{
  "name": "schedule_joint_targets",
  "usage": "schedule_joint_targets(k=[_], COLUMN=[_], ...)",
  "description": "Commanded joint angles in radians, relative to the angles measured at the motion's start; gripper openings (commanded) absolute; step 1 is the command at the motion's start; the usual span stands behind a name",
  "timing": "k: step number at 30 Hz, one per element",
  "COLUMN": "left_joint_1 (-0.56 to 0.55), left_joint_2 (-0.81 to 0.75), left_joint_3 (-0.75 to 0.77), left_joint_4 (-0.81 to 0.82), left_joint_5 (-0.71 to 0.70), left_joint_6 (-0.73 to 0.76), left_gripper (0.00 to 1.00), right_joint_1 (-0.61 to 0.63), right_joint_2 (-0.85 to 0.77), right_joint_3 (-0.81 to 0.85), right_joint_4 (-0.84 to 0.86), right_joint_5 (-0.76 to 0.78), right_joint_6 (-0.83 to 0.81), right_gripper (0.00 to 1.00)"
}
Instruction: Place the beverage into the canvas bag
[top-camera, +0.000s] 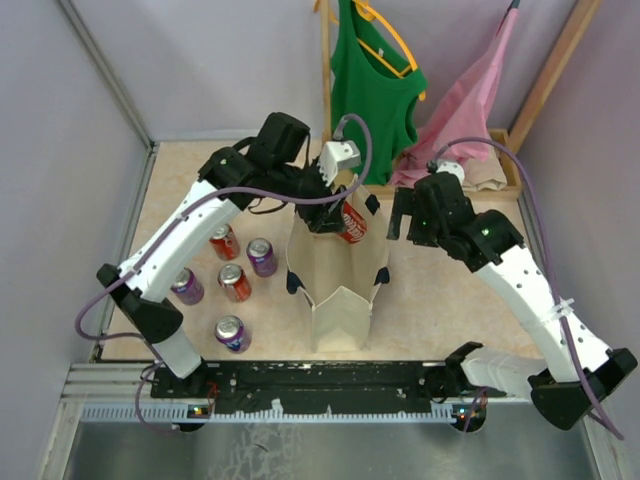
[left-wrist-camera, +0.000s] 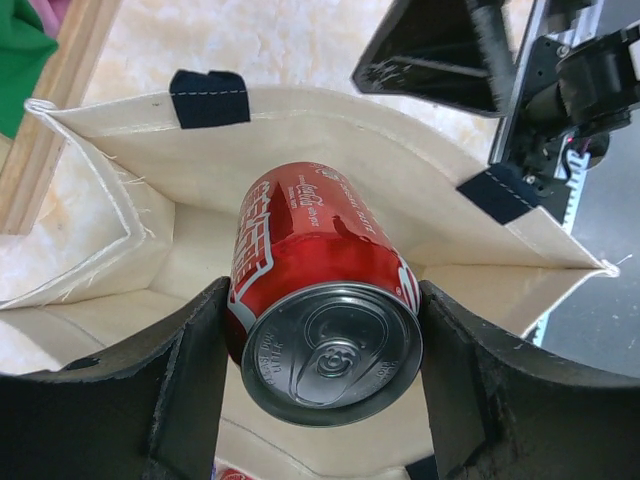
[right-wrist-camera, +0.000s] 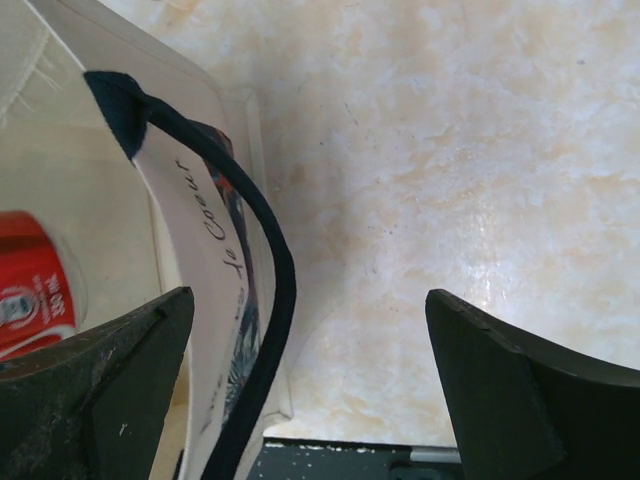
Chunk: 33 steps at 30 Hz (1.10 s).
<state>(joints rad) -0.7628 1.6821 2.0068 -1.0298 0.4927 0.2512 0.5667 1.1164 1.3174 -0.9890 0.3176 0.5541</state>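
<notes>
The beige canvas bag (top-camera: 340, 300) stands open in the middle of the table, with navy strap handles (right-wrist-camera: 280, 290). My left gripper (top-camera: 335, 205) is shut on a red Coca-Cola can (top-camera: 350, 222) and holds it over the far end of the bag's mouth. In the left wrist view the can (left-wrist-camera: 325, 300) hangs between my fingers (left-wrist-camera: 190, 380), bottom pointing down into the bag's inside (left-wrist-camera: 330, 130). My right gripper (top-camera: 405, 215) is open at the bag's right side. In the right wrist view (right-wrist-camera: 310, 300) the bag's wall (right-wrist-camera: 195, 230) and a handle lie between its jaws, untouched.
Several loose cans stand left of the bag: red ones (top-camera: 224, 241) (top-camera: 235, 282) and purple ones (top-camera: 262, 256) (top-camera: 187, 286) (top-camera: 232, 333). A green tank top (top-camera: 375, 90) and a pink garment (top-camera: 465, 110) hang on a wooden rack behind the bag.
</notes>
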Motion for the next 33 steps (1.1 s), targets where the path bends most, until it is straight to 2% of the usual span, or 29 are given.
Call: schedule_joint_targets(k=[1,7,14,22,33], left_joint_1=[-0.025,-0.052,-0.057,-0.064,-0.071], left_joint_2=[0.033,0.108,0.185,0.247,0.320], left_joint_3=[-0.011,-0.038,-0.046,-0.084,-0.133], left_joint_4=[0.073,0.115,0.109,0.103,0.121], left_joint_5=[-0.010,-0.071,-0.188,-0.254,-0.318], left_joint_6=[0.050,0.064,0.079,0.103,0.105], left_gripper=[0.00,0.00,0.00,0.00,0.00], right_joint_1=[-0.025,-0.082,-0.119,-0.151,-0.188], right_joint_2=[-0.054,-0.034,0.048,0.130,0.172], right_joint_3=[-0.013,0.028,0.171,0.274,0.275], right_joint_4=[-0.014,-0.034,-0.095,-0.117,-0.085], right_joint_5=[0.041,0.022,-0.008,-0.043,-0.081], right_joint_6=[0.005,-0.021,-0.077,-0.122,-0.154], right_gripper=[0.99,0.99,0.99,0.99,0.99])
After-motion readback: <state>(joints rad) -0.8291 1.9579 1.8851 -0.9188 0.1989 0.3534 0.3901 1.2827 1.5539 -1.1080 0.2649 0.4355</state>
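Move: The left hand already holds the beverage, a red can, over the canvas bag's mouth; the bag's middle lies about 3 cm ahead and some 16 cm below, level sideways. Outside it on the table, the purple can stands roughly 9 cm ahead and 17 cm left, the other red can 4 cm ahead and 23 cm left, both about 24 cm lower. From the right hand the bag's middle is some 13 cm left, 4 cm back and 11 cm below. Left hand lowers its beverage some 16 cm and forward into the bag; open right drifts right, then forward. ##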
